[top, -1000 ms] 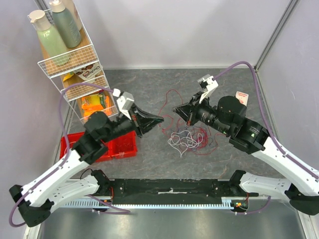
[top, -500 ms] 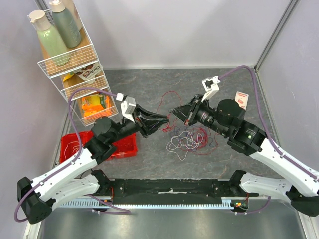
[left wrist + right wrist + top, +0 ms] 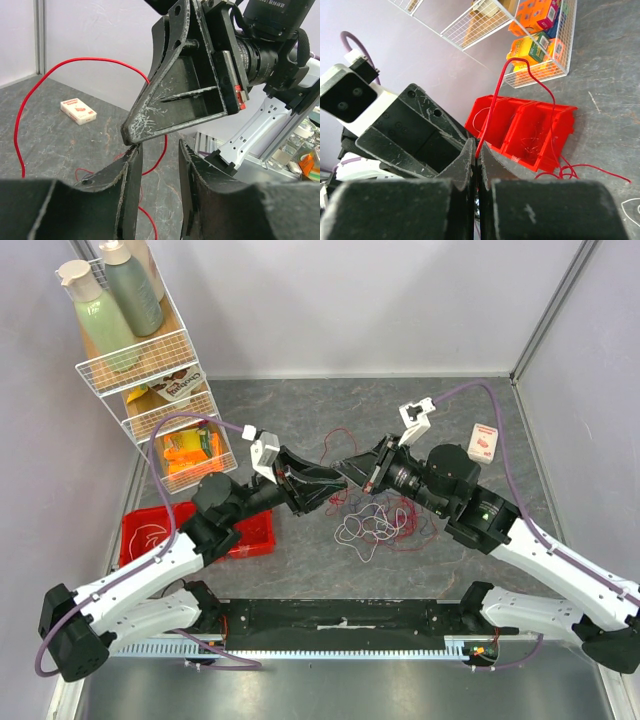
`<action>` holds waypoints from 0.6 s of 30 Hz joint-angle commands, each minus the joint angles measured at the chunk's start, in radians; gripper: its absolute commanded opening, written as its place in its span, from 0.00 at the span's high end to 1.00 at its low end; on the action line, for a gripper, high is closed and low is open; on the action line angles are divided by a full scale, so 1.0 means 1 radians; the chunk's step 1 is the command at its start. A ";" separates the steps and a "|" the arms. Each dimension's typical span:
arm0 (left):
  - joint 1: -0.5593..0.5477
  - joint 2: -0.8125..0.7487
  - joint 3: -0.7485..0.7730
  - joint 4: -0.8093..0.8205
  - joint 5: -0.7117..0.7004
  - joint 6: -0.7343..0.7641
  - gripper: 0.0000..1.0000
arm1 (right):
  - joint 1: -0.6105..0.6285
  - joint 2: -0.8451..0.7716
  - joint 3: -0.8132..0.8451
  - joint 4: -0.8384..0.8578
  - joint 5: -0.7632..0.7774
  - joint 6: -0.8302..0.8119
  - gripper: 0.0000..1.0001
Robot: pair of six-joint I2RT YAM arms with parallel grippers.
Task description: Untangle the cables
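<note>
The cables (image 3: 375, 524) lie as a loose tangle of thin red, white and dark wires on the grey table, just right of centre. My right gripper (image 3: 349, 471) hangs above the tangle's left edge, shut on a red cable (image 3: 530, 75). That strand leaves its fingertips (image 3: 470, 150), arcs upward and drops back to the table. In the left wrist view the same red cable (image 3: 85, 60) loops over the floor. My left gripper (image 3: 160, 150) is open with nothing between its fingers. It faces the right gripper tip to tip, and its left fingertip (image 3: 135, 150) touches the right gripper's finger.
A white wire rack (image 3: 150, 390) holding bottles and snack boxes stands at the back left. A red bin (image 3: 243, 532) sits in front of it, under the left arm. A small white and red box (image 3: 482, 440) lies at the back right. Walls enclose the table.
My left gripper went from shut to open while reaching right, up to the right gripper's tips. The right gripper edged left, still shut on the red cable.
</note>
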 commanded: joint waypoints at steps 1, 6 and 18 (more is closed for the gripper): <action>-0.006 -0.007 -0.006 0.043 0.008 -0.023 0.60 | 0.003 -0.004 -0.019 0.105 -0.037 0.057 1.00; -0.006 -0.138 0.045 -0.249 0.004 0.061 0.54 | 0.001 0.008 -0.014 0.092 -0.030 0.026 1.00; -0.004 -0.557 0.307 -1.001 -0.349 0.247 0.28 | 0.007 0.246 0.054 0.252 -0.195 -0.083 1.00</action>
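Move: The red cable is already pinched in the right hand's shut fingers, about 3 cm ahead of the half-open, empty left hand and some 2 cm above it. From the right hand, the red bins on that side lie roughly 30 cm left and 6 cm ahead, the white-and-red tangle about 8 cm ahead and 10 cm right, and the red cable's loose coil about 13 cm straight ahead; all three are on the table, some 36 cm below. Leftward, back and upward, after a brief small dip, the left hand pulls away from the right gripper by some 15 cm, its already parted fingers spreading wider and the wrist swinging a little counter-clockwise. The right hand keeps its pinch on the red cable, hardly stirring at first, then carries it left and down, about 5 cm, towards the side of the red bins. ##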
